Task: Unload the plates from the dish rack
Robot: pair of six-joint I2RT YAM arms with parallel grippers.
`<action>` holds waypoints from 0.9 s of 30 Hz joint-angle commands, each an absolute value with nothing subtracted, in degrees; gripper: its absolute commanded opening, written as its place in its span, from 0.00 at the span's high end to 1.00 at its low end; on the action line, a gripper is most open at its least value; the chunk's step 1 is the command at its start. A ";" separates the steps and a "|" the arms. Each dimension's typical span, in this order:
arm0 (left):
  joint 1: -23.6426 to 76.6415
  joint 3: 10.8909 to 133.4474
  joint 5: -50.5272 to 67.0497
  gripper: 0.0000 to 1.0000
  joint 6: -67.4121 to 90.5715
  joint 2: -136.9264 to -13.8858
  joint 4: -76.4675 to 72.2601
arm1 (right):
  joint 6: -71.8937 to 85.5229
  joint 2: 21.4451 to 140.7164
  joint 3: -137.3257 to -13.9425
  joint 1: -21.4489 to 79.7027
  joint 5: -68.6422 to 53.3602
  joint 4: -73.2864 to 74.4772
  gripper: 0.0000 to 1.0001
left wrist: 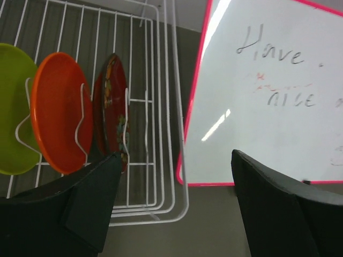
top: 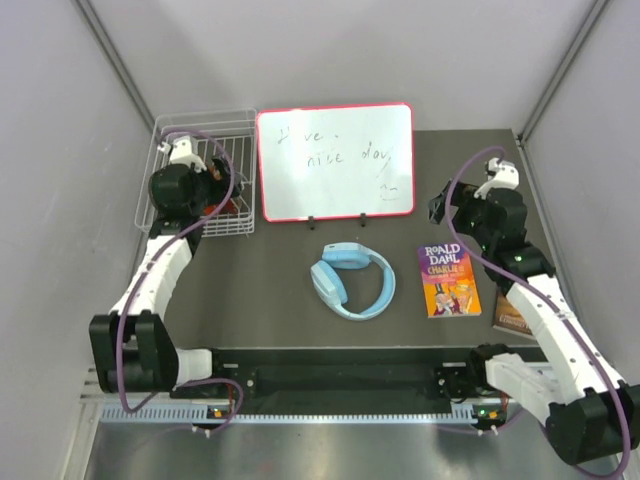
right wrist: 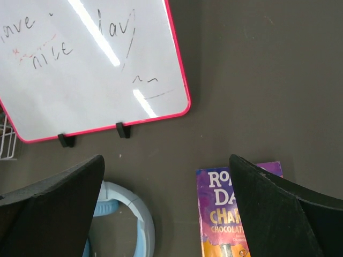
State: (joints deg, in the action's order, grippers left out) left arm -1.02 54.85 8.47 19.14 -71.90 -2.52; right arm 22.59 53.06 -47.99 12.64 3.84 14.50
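The white wire dish rack (top: pixel 205 116) stands at the back left. Three plates stand upright between its tines: a green plate (left wrist: pixel 12 107), an orange plate (left wrist: pixel 59 110) and a dark red patterned plate (left wrist: pixel 110 99). From the top view my left arm hides most of them. My left gripper (top: pixel 215 188) hangs open over the rack's right side (left wrist: pixel 167 107), with nothing between its fingers (left wrist: pixel 102 187). The patterned plate is the one closest to it. My right gripper (top: pixel 445 205) hovers open and empty at the right, away from the rack.
A red-framed whiteboard (top: pixel 335 160) stands right beside the rack. Light blue headphones (top: pixel 350 280) lie mid-table. A purple book (top: pixel 448 280) lies to their right, under my right gripper (right wrist: pixel 166 160). A second book (top: pixel 510 315) lies by the right arm.
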 commanded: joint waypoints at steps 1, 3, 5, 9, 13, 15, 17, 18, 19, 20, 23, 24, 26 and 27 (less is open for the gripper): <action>-1.05 56.07 3.34 0.14 16.52 -76.81 -11.06 | 21.27 54.67 -47.81 13.18 5.28 13.36 0.00; -1.05 56.51 0.80 0.15 16.17 -79.26 -11.95 | 21.27 55.54 -47.55 13.18 5.10 12.75 0.00; -1.05 56.51 -0.95 0.15 15.82 -80.50 -14.13 | 21.36 56.16 -47.46 13.10 4.66 12.22 0.00; -0.97 57.56 -3.86 0.17 15.47 -84.97 -15.91 | 21.53 57.83 -47.11 13.10 4.66 11.60 0.00; -0.88 57.83 -4.92 0.17 15.47 -87.97 -17.48 | 21.45 58.97 -46.93 13.10 4.66 11.16 0.00; -0.88 58.27 -5.36 0.17 15.29 -89.90 -18.54 | 21.45 59.50 -46.76 13.10 4.66 10.90 0.00; -0.79 58.71 -5.97 0.18 15.12 -91.92 -19.16 | 21.45 60.29 -46.76 13.18 4.57 10.81 0.01; -0.79 58.71 -6.32 0.21 14.94 -92.54 -20.29 | 21.27 60.64 -46.84 13.10 4.57 10.72 0.00; -0.70 58.62 -7.89 0.21 14.85 -92.81 -20.82 | 21.27 60.91 -46.93 13.10 4.48 10.72 0.00; -0.44 57.84 -8.87 0.21 14.59 -93.25 -21.70 | 21.27 61.00 -47.11 13.10 4.31 10.72 0.00; -0.26 57.57 -10.80 0.27 14.15 -94.56 -25.13 | 21.18 61.96 -47.02 13.10 4.31 10.63 0.00; -0.18 57.66 -11.25 0.29 14.15 -94.83 -25.31 | 21.18 62.14 -46.93 13.18 4.22 10.63 0.00; -0.18 57.83 -12.21 0.42 14.32 -95.71 -26.19 | 21.18 62.40 -47.20 13.10 4.13 10.81 0.01; -0.26 58.09 -12.22 0.47 14.33 -96.15 -26.19 | 21.18 62.40 -47.20 13.10 4.22 10.90 0.01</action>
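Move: The red flowered plate stands on edge in the dish rack, about 11 cm ahead of the left gripper, 5 cm to its left and 13 cm lower. The orange plate is some 6 cm left of it and the lime-green plate about 12 cm left, both level with it. The whiteboard's middle lies roughly 25 cm right of it and 6 cm farther out. From the right gripper the flowered plate is about 48 cm left, 18 cm ahead and 12 cm below. Bring the left gripper down about 10 cm and forward some 8 cm, easing left about 5 cm, so the fingers straddle the upper near part of the red flowered plate. Turn the wrist about 15 degrees counter-clockwise as you go, with its left side rising a little, and start closing the fingers late. Meanwhile sink the open, empty right gripper about 5 cm. ##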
